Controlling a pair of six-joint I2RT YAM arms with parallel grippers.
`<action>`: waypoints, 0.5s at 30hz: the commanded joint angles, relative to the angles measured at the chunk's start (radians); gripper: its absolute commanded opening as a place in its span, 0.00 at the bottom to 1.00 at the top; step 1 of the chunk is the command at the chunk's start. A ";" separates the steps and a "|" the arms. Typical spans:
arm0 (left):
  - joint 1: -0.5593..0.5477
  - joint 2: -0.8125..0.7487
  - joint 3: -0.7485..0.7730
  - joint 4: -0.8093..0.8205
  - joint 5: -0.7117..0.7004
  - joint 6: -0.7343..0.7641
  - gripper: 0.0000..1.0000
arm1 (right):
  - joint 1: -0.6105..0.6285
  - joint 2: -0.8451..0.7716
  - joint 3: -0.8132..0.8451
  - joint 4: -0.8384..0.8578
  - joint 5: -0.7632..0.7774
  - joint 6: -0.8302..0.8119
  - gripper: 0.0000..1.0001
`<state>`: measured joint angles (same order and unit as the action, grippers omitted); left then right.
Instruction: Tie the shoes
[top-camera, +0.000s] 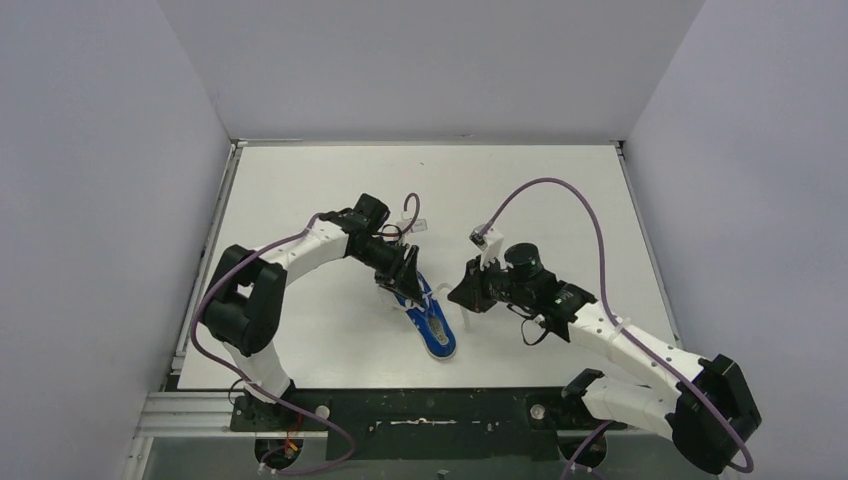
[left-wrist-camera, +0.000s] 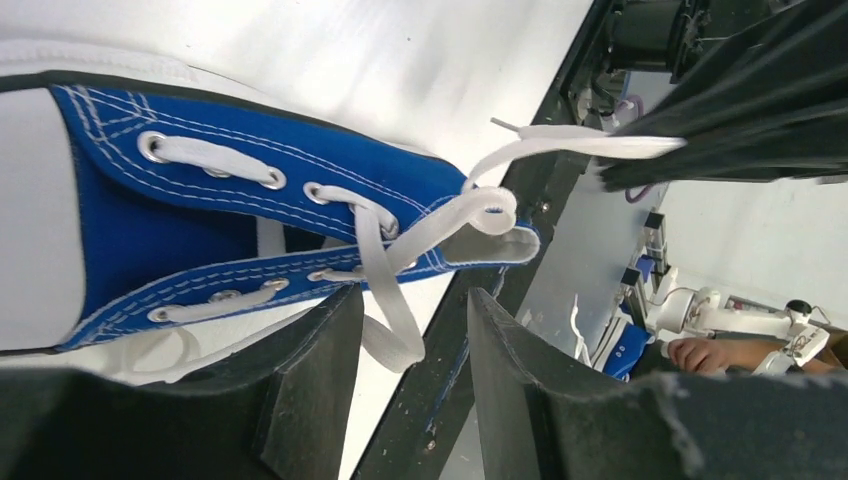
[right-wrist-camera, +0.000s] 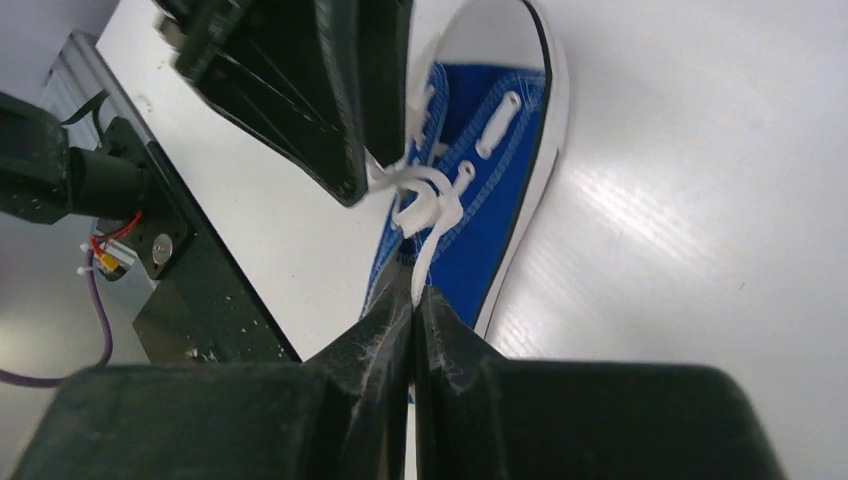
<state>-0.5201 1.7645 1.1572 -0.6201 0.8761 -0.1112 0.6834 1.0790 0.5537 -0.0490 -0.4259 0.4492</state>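
Note:
A small blue sneaker (top-camera: 434, 322) with a white sole rim lies near the table's front, its toe pointing away from the arm bases. In the left wrist view the shoe (left-wrist-camera: 200, 210) shows its white laces (left-wrist-camera: 390, 300). One lace loop hangs between the fingertips of my left gripper (left-wrist-camera: 412, 293). The jaws stand apart and do not pinch the loop. My right gripper (right-wrist-camera: 413, 292) is shut on a lace strand that runs in a slack curve up from the shoe's top eyelets (right-wrist-camera: 428, 200). In the top view the left gripper (top-camera: 405, 277) is over the shoe's far end. The right gripper (top-camera: 463, 298) is just right of it.
The white table (top-camera: 330, 180) is walled by grey panels on three sides. A black base rail (top-camera: 420, 412) runs along the near edge. Purple cables (top-camera: 560, 190) loop over both arms.

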 joint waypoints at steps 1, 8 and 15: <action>-0.009 -0.070 -0.006 -0.007 0.074 0.029 0.40 | -0.015 -0.019 0.135 -0.122 -0.175 -0.286 0.00; 0.013 -0.097 -0.100 0.060 0.072 -0.012 0.62 | -0.017 0.124 0.351 -0.292 -0.291 -0.526 0.00; 0.009 -0.117 -0.231 0.296 0.115 -0.110 0.67 | -0.031 0.147 0.442 -0.306 -0.357 -0.537 0.00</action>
<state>-0.5117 1.6844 0.9516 -0.5060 0.9226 -0.1673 0.6662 1.2304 0.9203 -0.3508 -0.7128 -0.0360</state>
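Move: My left hand hangs over the shoe's laces, part open: the left lace leaves the upper eyelets about level with it, 1 cm to its right and some 2 cm below. The lace knot is level too, 3 cm right and 3 cm down; the shoe's middle lies 4 cm back, 3 cm right, 6 cm down. From my right hand, which already pinches the other lace, the knot is roughly 6 cm left and 4 cm below, the shoe's middle 4 cm back, 5 cm left and 8 cm down. Keeping the lace pinched in shut fingers, I lift my right hand about 6 cm, fast at first, easing a little left towards my left hand's side while the wrist swings some 25 degrees counter-clockwise. My left hand rises slightly, then opens clearly wider and goes back about 3.5 cm towards the heel end, sinking and edging left beside the laces. ##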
